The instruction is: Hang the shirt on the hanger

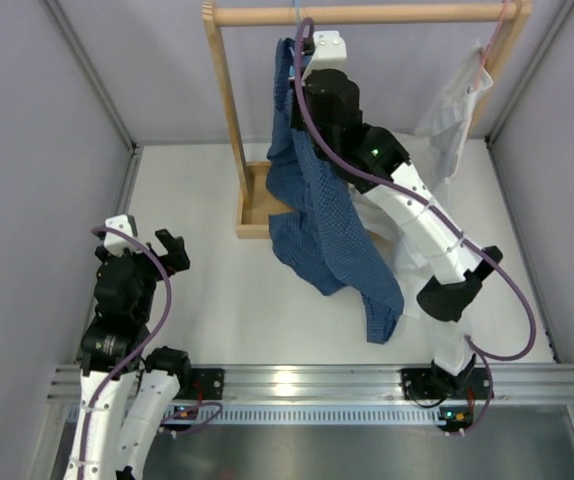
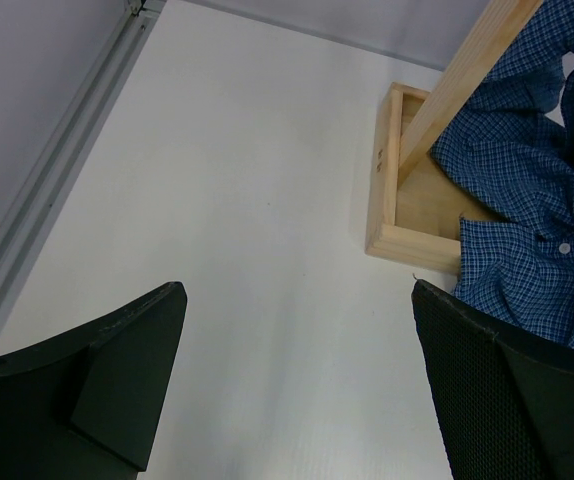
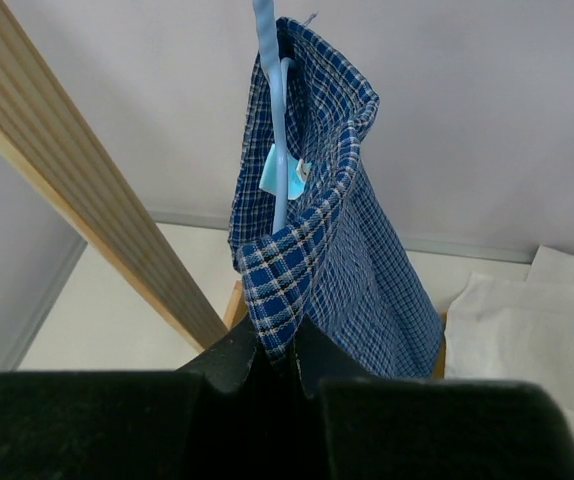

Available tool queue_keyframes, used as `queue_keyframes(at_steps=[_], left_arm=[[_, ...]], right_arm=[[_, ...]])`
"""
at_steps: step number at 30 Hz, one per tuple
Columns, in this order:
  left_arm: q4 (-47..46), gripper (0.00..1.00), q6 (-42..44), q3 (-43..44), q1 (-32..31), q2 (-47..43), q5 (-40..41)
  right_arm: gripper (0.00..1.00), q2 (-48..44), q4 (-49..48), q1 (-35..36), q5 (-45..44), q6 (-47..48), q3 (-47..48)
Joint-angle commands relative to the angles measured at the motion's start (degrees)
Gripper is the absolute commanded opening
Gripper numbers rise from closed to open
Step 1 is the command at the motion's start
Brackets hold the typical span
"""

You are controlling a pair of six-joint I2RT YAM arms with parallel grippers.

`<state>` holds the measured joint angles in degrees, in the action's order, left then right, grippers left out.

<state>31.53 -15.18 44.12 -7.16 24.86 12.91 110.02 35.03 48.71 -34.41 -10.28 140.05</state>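
Observation:
The blue checked shirt [image 1: 317, 215] hangs in a long bunch from just under the wooden rail [image 1: 367, 14] down toward the table. My right gripper [image 1: 303, 42] is raised at the rail and shut on a fold of the shirt's collar [image 3: 297, 260], pinched between its fingers [image 3: 237, 355]. The light blue hanger [image 3: 273, 120] hangs upright just behind that fold, its wire inside the collar opening; its arms are hidden by cloth. My left gripper [image 1: 157, 248] rests low at the left, open and holding nothing [image 2: 297, 290], well clear of the shirt [image 2: 527, 200].
The wooden rack has a slanted left post [image 1: 229, 110] and a box base [image 2: 397, 200] partly covered by the shirt. A white shirt [image 1: 457, 110] hangs on a pink hanger [image 1: 508, 14] at the rail's right end. Grey walls close in both sides.

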Motion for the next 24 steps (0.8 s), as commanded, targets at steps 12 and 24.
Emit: queue_keyframes(at_steps=[12,24], left_arm=[[-1.5,0.98,-0.8,-0.5,0.5,-0.2,0.9],[-0.7,0.98,-2.0,0.2,3.4,2.5,2.4]], right_arm=[[0.01,5.0,-7.2,4.2,-6.3,-0.7,2.4],[1.00,-26.1,-9.1,4.3,5.1,1.2,-29.9]])
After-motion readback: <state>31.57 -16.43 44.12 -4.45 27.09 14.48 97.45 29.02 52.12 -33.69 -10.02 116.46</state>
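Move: The right hand still pinches the shirt near its collar with the blue hanger inside; the wooden rail it is being hung on is some 5 cm ahead, straight over in width and about 12 cm above the hand. The rack's left post stands about 15 cm to the hand's left and 5 cm ahead, while the white cloth hangs roughly 33 cm to its right, about 3 cm ahead. From the idle left hand, that spot on the rail is some 24 cm ahead, 29 cm right and 33 cm higher. Keeping its pinch on the shirt, the right hand carries the hanger about 3 cm left along the rail, sinking some 2 cm and easing 1 cm forward to bring the hook down onto the rail, and then pauses briefly. The fingers spring wide open to let go of the cloth, and the hand draws back about 5 cm from the rail, drifting some 3 cm right and 2 cm lower with the wrist nearly level. ##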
